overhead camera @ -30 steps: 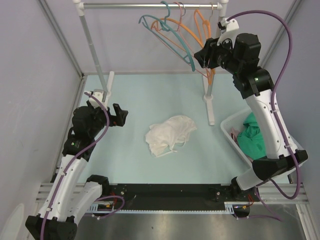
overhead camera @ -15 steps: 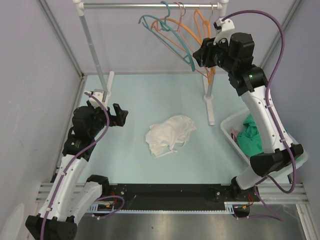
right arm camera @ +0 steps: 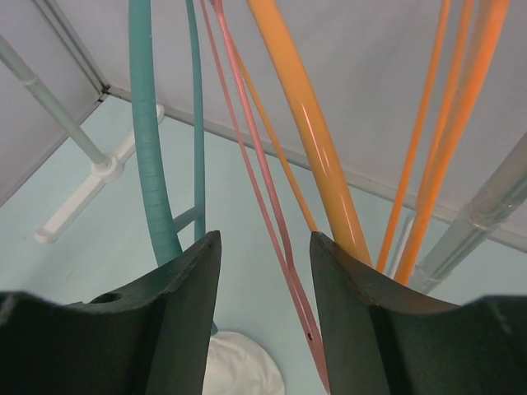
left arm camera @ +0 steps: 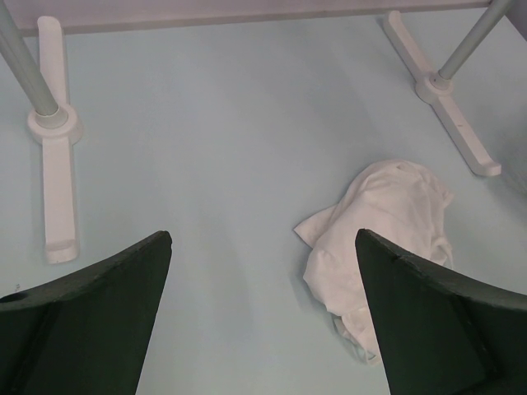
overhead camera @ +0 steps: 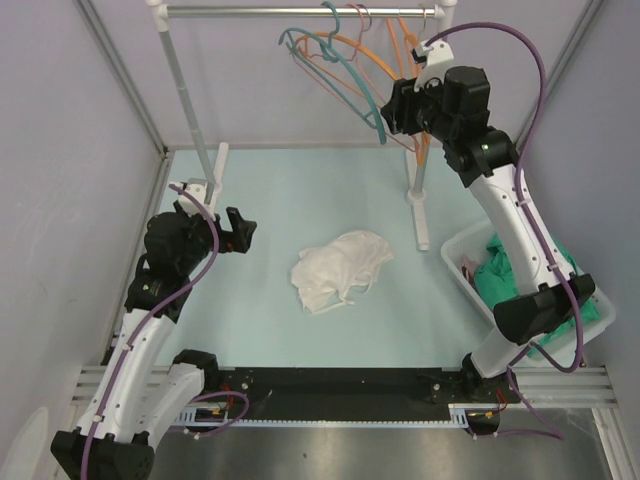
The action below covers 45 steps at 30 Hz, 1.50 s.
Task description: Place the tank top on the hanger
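Observation:
The white tank top (overhead camera: 340,270) lies crumpled on the pale blue table, also seen in the left wrist view (left arm camera: 379,222) and at the bottom of the right wrist view (right arm camera: 239,370). The thin pink hanger (overhead camera: 361,18) hangs on the rail among teal and orange ones. My right gripper (overhead camera: 395,108) is raised among them. In its wrist view the gripper (right arm camera: 265,243) is open with the pink hanger's thin arms (right arm camera: 263,181) running between the jaws, touching neither. My left gripper (overhead camera: 240,230) hovers left of the tank top, wide open and empty (left arm camera: 263,239).
A teal hanger (right arm camera: 148,148) and orange hangers (right arm camera: 317,140) flank the pink one. The rack's rail (overhead camera: 260,11), posts (overhead camera: 190,100) and white feet (left arm camera: 58,156) stand at the back. A white bin (overhead camera: 460,262) with a green garment (overhead camera: 510,275) sits at the right.
My right gripper has moved down and left, deeper among the hangers, and the hangers have shifted slightly. The left arm and the tank top have stayed put.

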Tool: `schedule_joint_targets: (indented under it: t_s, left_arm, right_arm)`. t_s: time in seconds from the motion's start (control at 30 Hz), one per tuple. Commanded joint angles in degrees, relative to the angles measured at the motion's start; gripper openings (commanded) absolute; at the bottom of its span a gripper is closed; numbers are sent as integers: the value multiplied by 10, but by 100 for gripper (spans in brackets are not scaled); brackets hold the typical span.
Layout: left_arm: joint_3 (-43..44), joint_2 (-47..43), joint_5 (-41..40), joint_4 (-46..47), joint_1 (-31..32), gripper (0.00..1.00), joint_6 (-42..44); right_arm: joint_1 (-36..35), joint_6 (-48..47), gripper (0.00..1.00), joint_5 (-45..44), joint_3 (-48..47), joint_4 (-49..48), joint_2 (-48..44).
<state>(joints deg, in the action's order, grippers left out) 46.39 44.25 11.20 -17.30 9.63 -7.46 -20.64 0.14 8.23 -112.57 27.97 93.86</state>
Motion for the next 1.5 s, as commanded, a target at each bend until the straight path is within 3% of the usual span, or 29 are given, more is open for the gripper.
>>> schedule_joint_targets:
  t_s: [0.0,0.4,0.47,0.6,0.87,0.9,1.47]
  left_arm:
    - [-2,1,15,10,3,99,3]
    - [-2,2,16,10,3,99,3]
    - [-2,2,16,10,3,99,3]
    - [-2,1,14,10,3,99,3]
    - [-2,1,11,10,3,99,3]
    - [-2,0,11,10,3,99,4]
    - [-2,-3,10,10,3,99,3]
  right_arm:
    - [-24,-49,54,-44,-26,-38,12]
    - [-56,-95,56,-123,-62,-34,49]
    - [-58,-98,50,-123,-66,-29,51]
    - [-63,-97,22,-119,-66,-24,55]
    - [-76,-102,8,-119,-66,-29,42]
    - [-77,-106,1,-120,-67,-30,40]
    - [-123,-139,0,-212,-99,-46,16]
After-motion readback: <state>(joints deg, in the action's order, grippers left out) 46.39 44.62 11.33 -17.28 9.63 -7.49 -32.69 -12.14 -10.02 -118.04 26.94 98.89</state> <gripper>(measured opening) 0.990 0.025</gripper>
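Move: The right hand is half open behind the hanging bunch. The nearer arm of the pink hanger crosses about 3 cm ahead and 1 cm to its left, roughly level with it. The teal hanger's arm hangs some 5 cm to the hand's left and 2 cm ahead, the front orange hanger's arm about 3 cm to its right and 4 cm ahead. From the idle left hand, the pink arm is roughly 30 cm to the right, 18 cm ahead and 17 cm higher. The right fingers pinch shut on the pink hanger's near arm, after the hand eases about 2 cm forward and 2 cm left, sinking a centimetre, with that arm between them. Keeping them closed, the hand then draws it another 2.5 cm left and slightly back, lifting a little at the end. The wrist rolls some 15 degrees throughout, its left side dipping. ##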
